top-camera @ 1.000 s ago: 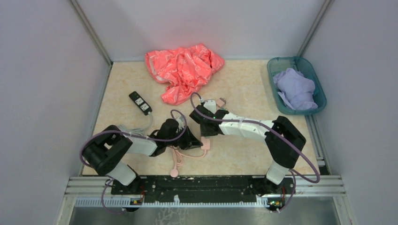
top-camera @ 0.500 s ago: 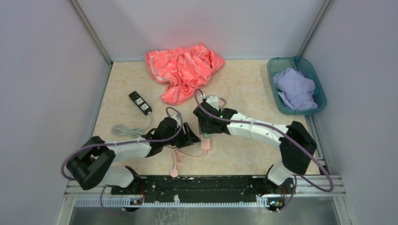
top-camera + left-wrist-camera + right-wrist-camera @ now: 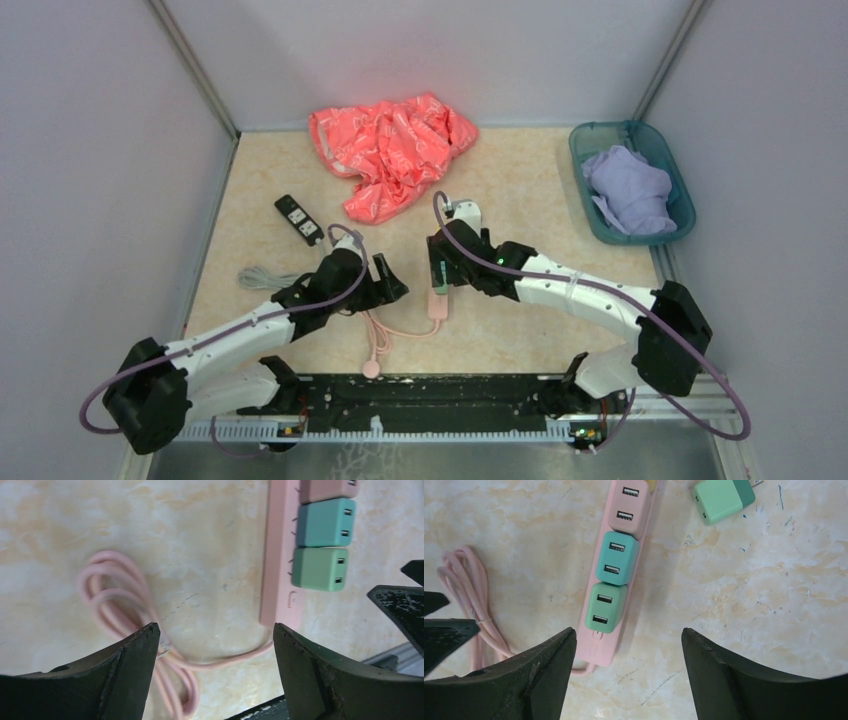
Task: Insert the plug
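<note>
A pink power strip [image 3: 610,645] lies on the table with four cube plugs seated in a row: yellow, pink [image 3: 625,505], teal [image 3: 615,557] and green [image 3: 602,607]. In the left wrist view the strip [image 3: 280,555] carries the same green plug [image 3: 320,569]. A loose green plug [image 3: 722,497] lies on the table to the strip's right. My right gripper [image 3: 628,630] hovers open above the strip's cable end, holding nothing. Open and empty too, my left gripper [image 3: 215,627] hangs over bare table between the strip and its coiled pink cable [image 3: 120,595]. From above, the strip [image 3: 437,305] sits between both grippers.
A black power strip [image 3: 299,219] with a grey cord [image 3: 265,278] lies at the left. A crumpled red cloth [image 3: 390,150] sits at the back. A teal basket [image 3: 680,190] holding lilac cloth [image 3: 628,190] stands at the back right. Grey walls close three sides.
Both grippers have opened from shut. The left arm has stretched out and its gripper has drawn back to the left of the strip, and more of the pink strip now shows.
</note>
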You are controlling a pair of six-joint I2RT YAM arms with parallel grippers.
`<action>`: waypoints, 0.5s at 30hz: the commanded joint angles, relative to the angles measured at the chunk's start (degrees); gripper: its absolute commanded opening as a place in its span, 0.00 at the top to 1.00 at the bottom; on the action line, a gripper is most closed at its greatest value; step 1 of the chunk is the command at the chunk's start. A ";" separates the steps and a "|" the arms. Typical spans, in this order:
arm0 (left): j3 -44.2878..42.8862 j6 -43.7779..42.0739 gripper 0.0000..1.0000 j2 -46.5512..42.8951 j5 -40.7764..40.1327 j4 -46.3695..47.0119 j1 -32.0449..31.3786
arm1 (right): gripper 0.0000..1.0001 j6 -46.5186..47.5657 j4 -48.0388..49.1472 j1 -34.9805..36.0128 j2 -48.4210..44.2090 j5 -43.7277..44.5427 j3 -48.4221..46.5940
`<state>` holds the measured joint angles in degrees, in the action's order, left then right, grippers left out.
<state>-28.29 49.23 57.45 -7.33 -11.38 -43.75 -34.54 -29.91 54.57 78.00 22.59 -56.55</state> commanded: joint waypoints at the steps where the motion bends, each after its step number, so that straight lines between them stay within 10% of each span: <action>1: -0.32 1.17 0.13 -4.62 -8.41 -14.01 0.07 | 0.23 1.24 4.26 -0.27 -2.50 2.37 1.20; 15: 2.82 2.80 0.46 6.61 0.26 -1.06 0.13 | 0.23 0.16 5.18 -0.45 -6.67 9.03 6.42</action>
<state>-24.10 51.37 60.77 -11.25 -16.69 -43.64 -34.06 -27.07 54.57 74.19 27.86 -51.18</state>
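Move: The pink cord bundle lies about 3 cm back and 3 cm left of the left hand, some 7 cm below it. At about the same depth, the green plug on the strip sits roughly 4 cm ahead and 8 cm right, and the cord's round plug some 11 cm back and 6 cm left. From the right hand the bundle is about 15 cm left, 1 cm back and 11 cm below. Left hand swings left, then sinks about 6 cm onto the cord bundle, fingers half-closing; right drifts 2 cm right. ##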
